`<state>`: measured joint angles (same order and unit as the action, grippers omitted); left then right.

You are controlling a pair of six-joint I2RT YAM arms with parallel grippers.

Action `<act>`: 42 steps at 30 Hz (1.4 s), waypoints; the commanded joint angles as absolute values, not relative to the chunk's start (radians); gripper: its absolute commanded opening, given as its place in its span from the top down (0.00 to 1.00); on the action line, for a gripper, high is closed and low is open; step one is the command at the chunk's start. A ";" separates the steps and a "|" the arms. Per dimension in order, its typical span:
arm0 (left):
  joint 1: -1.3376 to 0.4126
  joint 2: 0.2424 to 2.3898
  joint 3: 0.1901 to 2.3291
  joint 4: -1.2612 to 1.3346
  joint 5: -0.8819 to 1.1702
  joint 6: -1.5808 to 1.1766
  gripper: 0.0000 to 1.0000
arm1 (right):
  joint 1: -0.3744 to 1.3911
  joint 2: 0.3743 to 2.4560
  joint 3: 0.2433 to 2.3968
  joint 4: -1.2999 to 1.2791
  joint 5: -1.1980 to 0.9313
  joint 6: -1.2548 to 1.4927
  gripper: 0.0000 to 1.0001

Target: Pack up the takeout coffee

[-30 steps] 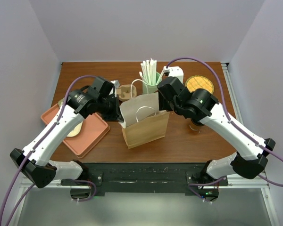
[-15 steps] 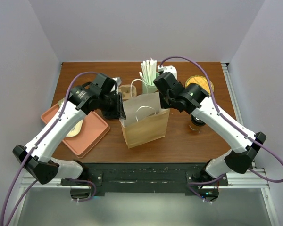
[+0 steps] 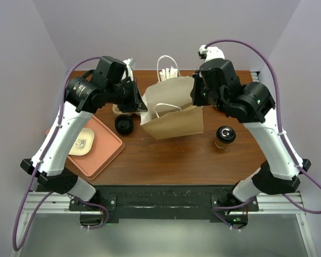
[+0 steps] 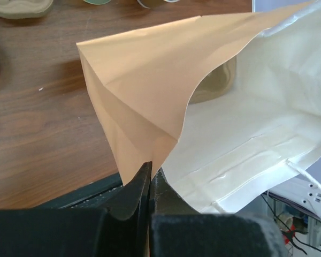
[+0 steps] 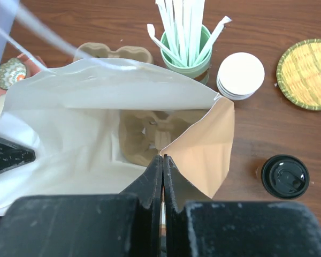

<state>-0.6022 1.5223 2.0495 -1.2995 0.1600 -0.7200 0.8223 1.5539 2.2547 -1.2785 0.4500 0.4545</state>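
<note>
The takeout coffee (image 3: 225,135), a short brown cup with a black lid, stands on the table to the right of the brown paper bag (image 3: 174,115); the right wrist view shows its lid (image 5: 285,176) from above. My left gripper (image 3: 140,105) is shut on the bag's left rim corner (image 4: 150,160). On the right rim (image 5: 163,156), my right gripper (image 3: 196,99) is shut too. Between them the bag's mouth is stretched open. A cardboard cup carrier (image 5: 150,136) lies at the bottom inside.
A loose black lid (image 3: 124,125) lies left of the bag, beside an orange tray (image 3: 104,152). Behind the bag stand a green cup of straws (image 5: 185,51), a stack of white lids (image 5: 239,75), a woven coaster (image 5: 305,75) and a second carrier (image 5: 113,52).
Both arms rose and drew back, taking the bag up and toward the rear with its mouth pulled wider. The right gripper closed on the rim. The loose black lid came into sight.
</note>
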 commanded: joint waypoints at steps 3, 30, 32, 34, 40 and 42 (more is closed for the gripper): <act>-0.601 1.471 1.970 -1.310 0.201 -0.750 1.00 | 0.824 1.424 1.931 -1.217 0.377 0.523 1.00; -0.598 1.370 1.525 -1.068 0.163 -0.712 1.00 | 0.819 1.310 1.589 -1.029 0.382 0.588 1.00; -0.597 1.364 1.488 -1.045 0.172 -0.700 1.00 | 0.819 1.325 1.603 -1.032 0.391 0.581 0.97; -0.598 1.364 1.534 -1.035 0.175 -0.684 1.00 | 0.821 1.339 1.653 -1.064 0.399 0.577 0.86; -0.598 1.410 1.736 -1.092 0.167 -0.652 1.00 | 0.819 1.362 1.919 -1.150 0.423 0.565 0.64; -0.597 1.407 1.753 -1.082 0.181 -0.637 1.00 | 0.819 1.361 1.976 -1.154 0.416 0.557 0.60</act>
<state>-0.6014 1.4128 1.6562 -1.1114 0.1543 -0.6895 0.8177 1.3960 1.8442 -1.1358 0.4015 0.5648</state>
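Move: The paper bag hangs pinched between both closed grippers. Its middle is about 10 cm to the right of the left hand and 14 cm below it, and some 9 cm to the left of the right hand and 18 cm below. The cup carrier lies inside, about 10 cm under the bag's middle. From the right hand, the lidded coffee stands roughly 9 cm ahead, 21 cm right and 37 cm down. The black lid is some 18 cm ahead, 12 cm left and 34 cm below the left hand. Down, up, down and up again, both hands shake the bag fast by its side rims. The first drop is about 12 cm on the left and 15 cm on the right, drawing back some 3 cm as the wrists tip down, and the later strokes are shorter. After the second drop the right fingers open part way and come free of the rim as that hand rises about 7 cm; the left keeps its pinch, rising some 4 cm. ##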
